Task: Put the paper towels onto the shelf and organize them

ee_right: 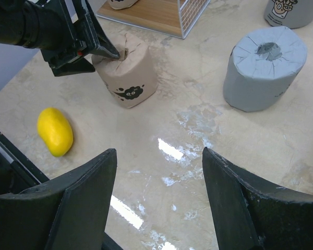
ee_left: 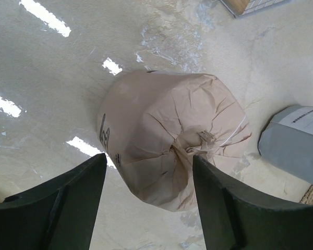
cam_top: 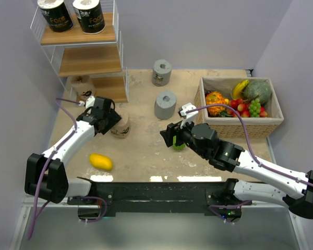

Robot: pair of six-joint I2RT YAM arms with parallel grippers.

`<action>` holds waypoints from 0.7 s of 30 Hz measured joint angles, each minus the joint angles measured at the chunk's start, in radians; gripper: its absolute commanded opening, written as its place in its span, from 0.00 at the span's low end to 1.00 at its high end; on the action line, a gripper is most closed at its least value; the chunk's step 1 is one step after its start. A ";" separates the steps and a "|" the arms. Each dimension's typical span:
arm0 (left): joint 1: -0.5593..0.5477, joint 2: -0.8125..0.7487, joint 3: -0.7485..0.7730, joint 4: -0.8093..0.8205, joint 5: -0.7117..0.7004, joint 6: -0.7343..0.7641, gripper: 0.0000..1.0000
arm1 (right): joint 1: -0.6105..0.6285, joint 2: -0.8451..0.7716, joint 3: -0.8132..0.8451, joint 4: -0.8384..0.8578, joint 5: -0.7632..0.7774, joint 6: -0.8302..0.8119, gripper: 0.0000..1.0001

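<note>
Two black-wrapped paper towels (cam_top: 55, 14) (cam_top: 89, 15) stand on the top board of the shelf (cam_top: 109, 35). One tan roll (cam_top: 82, 86) sits on the bottom board. A second tan roll (cam_top: 121, 127) stands on the table; it also shows in the left wrist view (ee_left: 172, 138) and the right wrist view (ee_right: 127, 73). My left gripper (cam_top: 113, 117) (ee_left: 148, 160) is open, one jaw over that roll's top near its core, the other outside its edge, not closed on it. Two grey rolls (cam_top: 161, 72) (cam_top: 166, 104) stand mid-table. My right gripper (cam_top: 170, 136) (ee_right: 159, 152) is open and empty above bare table.
A yellow oval fruit (cam_top: 100, 161) (ee_right: 55, 131) lies near the front left. A green fruit (cam_top: 179, 146) sits under my right wrist. A wicker basket (cam_top: 235, 125) of fruit stands at the right. The shelf's middle board (cam_top: 88, 61) holds nothing.
</note>
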 measured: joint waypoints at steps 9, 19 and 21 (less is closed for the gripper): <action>0.000 0.025 -0.012 0.027 0.007 0.001 0.48 | 0.000 0.000 0.000 -0.004 0.000 0.000 0.70; 0.002 0.025 -0.010 0.025 -0.002 0.000 0.40 | 0.000 -0.001 0.000 -0.009 0.000 0.000 0.70; 0.008 0.025 -0.007 0.020 -0.001 0.000 0.40 | 0.000 -0.001 0.000 -0.013 0.000 0.000 0.70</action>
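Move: The brown paper roll stands right under the left hand's open fingers, its middle about 4 cm to the right, 1 cm back and 5 cm below. The near grey roll is some 23 cm right and 8 cm ahead of the left hand, 5 cm lower; the yellow mango is about 17 cm back, 6 cm left and 8 cm below. From the right hand the brown roll lies roughly 10 cm ahead, 20 cm left and 20 cm lower. The brown roll's left-hand wall is pinched by the left gripper: it first sinks about 1 cm over the rim, then stays there without turning while the fingers close from wide to a bit under half open. One finger bears on the roll's outside, the other on the inner side towards its core hole, and the grip tightens as they stall on the wall. ##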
